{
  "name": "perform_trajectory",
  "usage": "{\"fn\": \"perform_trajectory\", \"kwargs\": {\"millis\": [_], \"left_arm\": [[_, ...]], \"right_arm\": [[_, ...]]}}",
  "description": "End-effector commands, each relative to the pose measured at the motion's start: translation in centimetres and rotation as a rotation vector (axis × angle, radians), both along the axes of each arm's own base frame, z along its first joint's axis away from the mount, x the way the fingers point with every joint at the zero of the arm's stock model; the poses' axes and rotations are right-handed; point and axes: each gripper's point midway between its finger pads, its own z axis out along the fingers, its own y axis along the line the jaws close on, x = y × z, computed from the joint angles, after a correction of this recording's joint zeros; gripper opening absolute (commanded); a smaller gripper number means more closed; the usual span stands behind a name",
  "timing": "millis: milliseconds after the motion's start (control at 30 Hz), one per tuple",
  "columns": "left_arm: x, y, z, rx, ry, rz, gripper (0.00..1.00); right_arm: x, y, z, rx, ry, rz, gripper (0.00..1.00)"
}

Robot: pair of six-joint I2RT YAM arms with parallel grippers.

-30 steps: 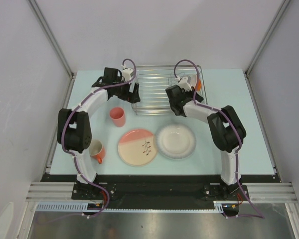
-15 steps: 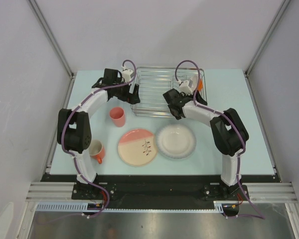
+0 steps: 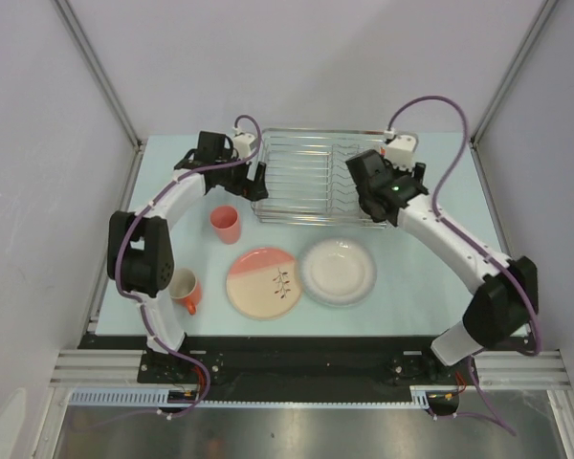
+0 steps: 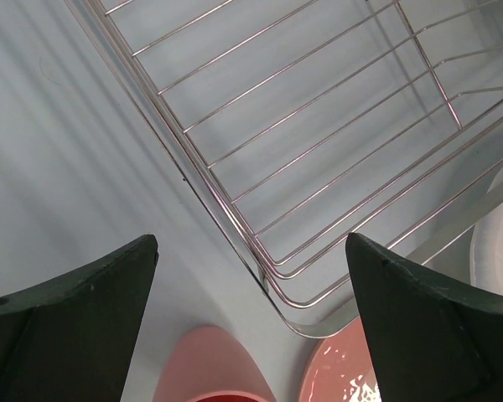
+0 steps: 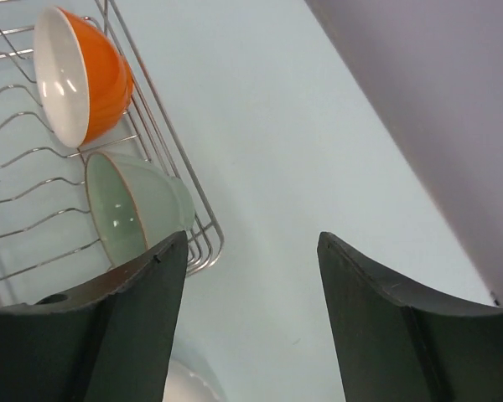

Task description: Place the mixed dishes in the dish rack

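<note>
The dish rack (image 3: 301, 177) stands at the back middle of the table. An orange bowl with a white inside (image 5: 80, 75) and a small green bowl (image 5: 130, 205) stand on edge in its right end. In front lie the salmon-pink tumbler (image 3: 226, 223), orange mug (image 3: 185, 289), pink-and-cream plate (image 3: 264, 282) and white plate (image 3: 338, 271). My left gripper (image 3: 258, 184) hangs open over the rack's front left corner (image 4: 277, 285), above the tumbler (image 4: 210, 373). My right gripper (image 3: 373, 191) is raised above the rack's right end. It is open and empty (image 5: 251, 239).
Grey walls with metal posts close in the table on the left (image 3: 96, 76) and right (image 3: 517, 76). Bare table (image 5: 268, 167) lies between the rack's right side and the right wall. The arm bases stand at the near edge.
My right gripper has gone from shut to open and has lifted up and rightward from the rack's right end. The left arm has stayed put.
</note>
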Motion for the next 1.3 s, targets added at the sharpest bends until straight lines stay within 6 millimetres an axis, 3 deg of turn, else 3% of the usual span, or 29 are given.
{"fn": "perform_trajectory", "kwargs": {"millis": [0, 133, 300, 333, 400, 433, 467, 533, 600, 700, 867, 1267], "left_arm": [[-0.1, 0.1, 3.8, -0.009, -0.106, -0.025, 1.0], [-0.6, -0.2, 3.7, -0.022, -0.08, -0.025, 1.0], [-2.2, -0.8, 4.8, -0.034, -0.087, -0.064, 1.0], [-2.6, -0.8, 5.5, -0.035, -0.103, -0.075, 1.0], [-3.4, -0.8, 5.7, -0.017, -0.114, -0.104, 1.0], [-3.7, -0.9, 6.3, -0.013, -0.13, -0.115, 1.0], [-4.2, -1.0, 6.2, -0.003, -0.132, -0.138, 1.0], [-4.8, -1.2, 6.2, 0.007, -0.13, -0.156, 1.0], [-5.6, -1.5, 5.5, 0.028, -0.113, -0.189, 1.0], [-6.9, -2.2, 4.5, 0.061, -0.097, -0.24, 1.0], [-8.4, -2.8, 3.4, 0.08, -0.082, -0.31, 1.0], [-7.5, -2.7, 3.0, 0.116, -0.107, -0.321, 0.99]], "right_arm": [[-3.4, -1.1, -1.4, 0.177, 0.048, -0.029, 0.68], [-4.8, -1.6, -2.7, 0.242, 0.085, -0.053, 0.69], [-7.9, 0.1, -4.7, 0.452, 0.163, 0.024, 0.68], [-9.2, 0.1, -6.7, 0.465, 0.215, 0.036, 0.68], [-10.4, 1.9, -6.9, 0.61, 0.22, 0.143, 0.69], [-11.3, 2.1, -9.0, 0.646, 0.25, 0.156, 0.69], [-12.0, 2.7, -8.9, 0.726, 0.253, 0.2, 0.69], [-13.0, 3.6, -10.8, 0.823, 0.296, 0.265, 0.69], [-13.1, 3.7, -11.1, 0.886, 0.284, 0.311, 0.7], [-13.1, 6.0, -12.0, 0.99, 0.301, 0.44, 0.71], [-13.6, 7.6, -15.2, 1.036, 0.365, 0.516, 0.72], [-13.7, 7.5, -21.0, 1.082, 0.4, 0.477, 0.7]]}}
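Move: The right hand is empty over the rack's front right corner. The white plate's middle is about 15 cm back, 18 cm left and 23 cm below; the green bowl is 7 cm ahead, 6 cm left and 16 cm down, and the orange bowl 11 cm beyond the green one. From the left hand, the white plate is 24 cm back, 26 cm right and 12 cm down; the pink cup is 9 cm back, 10 cm left and 8 cm down. The right hand leaves the racked bowls, coming back about 15 cm and down some 20 cm, then edging left to the white plate's right rim, while its wrist rolls and turns from a shallow forward-right aim to steeply down and forward-left, the fingers staying open to either side of the rim. The empty left hand draws back about 8 cm along the rack's left end, lifting and then sinking again, and turns some 15 degrees clockwise, still open. ##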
